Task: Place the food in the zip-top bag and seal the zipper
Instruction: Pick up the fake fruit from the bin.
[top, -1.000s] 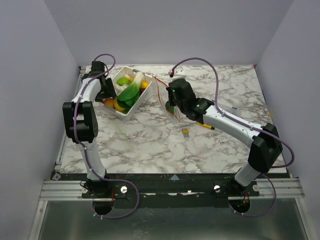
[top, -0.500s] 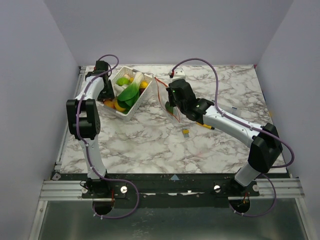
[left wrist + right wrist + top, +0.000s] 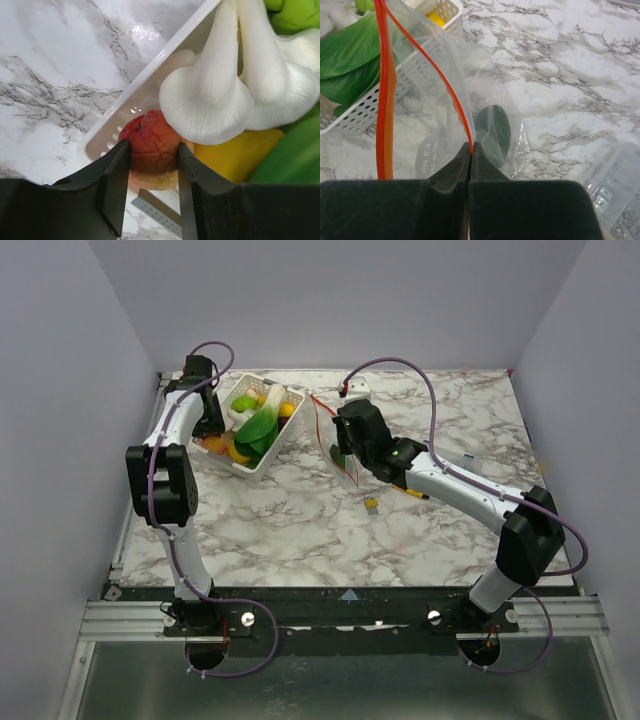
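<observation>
In the left wrist view my left gripper (image 3: 153, 148) has both jaws pressed against a red toy fruit (image 3: 150, 132) at the corner of the white lattice basket (image 3: 150, 75). White mushroom-shaped food (image 3: 210, 100), a yellow piece (image 3: 230, 155) and green pieces (image 3: 292, 15) lie beside it. From above, that gripper (image 3: 212, 435) sits at the basket's left side (image 3: 270, 455). My right gripper (image 3: 471, 145) is shut on the mouth edge of the clear zip-top bag (image 3: 435, 60), right at its orange-red zipper (image 3: 385, 90). A dark green food piece (image 3: 495, 130) lies inside the bag (image 3: 335, 435).
A yellow marker pen (image 3: 410, 490) and a small yellow-grey item (image 3: 371, 505) lie on the marble table near the right arm. A rigid clear compartment box (image 3: 620, 185) is at the right.
My left jaws have narrowed onto the red fruit, and the left arm shifted a little at the basket. The right gripper and the bag have stayed put.
</observation>
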Available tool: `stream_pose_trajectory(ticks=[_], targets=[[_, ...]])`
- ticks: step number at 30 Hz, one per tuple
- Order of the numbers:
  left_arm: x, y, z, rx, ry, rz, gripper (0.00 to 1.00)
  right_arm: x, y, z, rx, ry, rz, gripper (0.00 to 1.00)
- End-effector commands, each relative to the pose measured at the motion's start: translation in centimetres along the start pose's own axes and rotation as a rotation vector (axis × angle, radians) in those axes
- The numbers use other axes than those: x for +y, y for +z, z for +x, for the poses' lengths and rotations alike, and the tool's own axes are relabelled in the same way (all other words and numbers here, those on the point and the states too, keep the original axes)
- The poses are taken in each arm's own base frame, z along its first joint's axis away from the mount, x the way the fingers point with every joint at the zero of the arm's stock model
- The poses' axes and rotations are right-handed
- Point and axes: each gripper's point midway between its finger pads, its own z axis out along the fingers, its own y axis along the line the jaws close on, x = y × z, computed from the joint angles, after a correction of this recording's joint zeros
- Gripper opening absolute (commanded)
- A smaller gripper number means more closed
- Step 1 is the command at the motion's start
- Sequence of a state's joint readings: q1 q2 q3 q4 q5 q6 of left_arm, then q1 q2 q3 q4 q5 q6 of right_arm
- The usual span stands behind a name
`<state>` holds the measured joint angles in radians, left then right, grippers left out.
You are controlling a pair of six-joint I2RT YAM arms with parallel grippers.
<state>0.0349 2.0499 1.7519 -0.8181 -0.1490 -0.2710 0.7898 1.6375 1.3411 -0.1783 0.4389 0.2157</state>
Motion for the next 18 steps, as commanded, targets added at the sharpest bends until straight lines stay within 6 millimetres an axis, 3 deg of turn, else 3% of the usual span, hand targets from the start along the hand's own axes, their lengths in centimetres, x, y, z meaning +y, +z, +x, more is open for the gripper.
stream_pose_trajectory(ticks=[1,10,14,18], targets=[[0.7,-5.1,-1.9,-0.105,0.004,0.004,0.00,-0.1,-0.7,-1.2,-0.035,0.020,-0.021,0.01],[0.2,-10.6,-2.1,-0.180,0.002,0.094,0.00,0.4,-0.7,-1.2,-0.023,0.031,-0.046,0.01],[-3.2,-15.3,-0.7,-0.237,-0.020,0.346,0.00,0.7,-0.9,-1.2,-0.017,0.040,-0.060,0.01],[-7.8,-22.0,1.4,-0.354,-0.056,0.694,0.00,0.8,-1.0,-1.1,-0.012,0.047,-0.071,0.01]])
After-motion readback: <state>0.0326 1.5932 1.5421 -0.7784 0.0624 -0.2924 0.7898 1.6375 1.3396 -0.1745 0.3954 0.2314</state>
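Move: The fake fruit, a red-orange peach, is already pinched between the left fingers, low in the bin's near left corner. The bag mouth it is bound for lies about 27 cm to the right, some 6 cm back and roughly 10 cm higher. Beside the left hand, the yellow fruit sits 7 cm right and 2 cm back; the mushrooms 6 cm right and 6 cm ahead; the bok choy 12 cm right and 4 cm ahead. From the right hand, the bag mouth is about 4 cm left and 2 cm ahead, level with it. Keep the left fingers shut on the peach and lift it almost straight up out of the bin, about 12 cm in all; late in the climb, sweep back some 5 cm and right 4 cm towards the bag mouth, tilting the fingertips forward and to the right by about 20 degrees. Let the right gripper go on pinching the bag's rim nearly in place. ##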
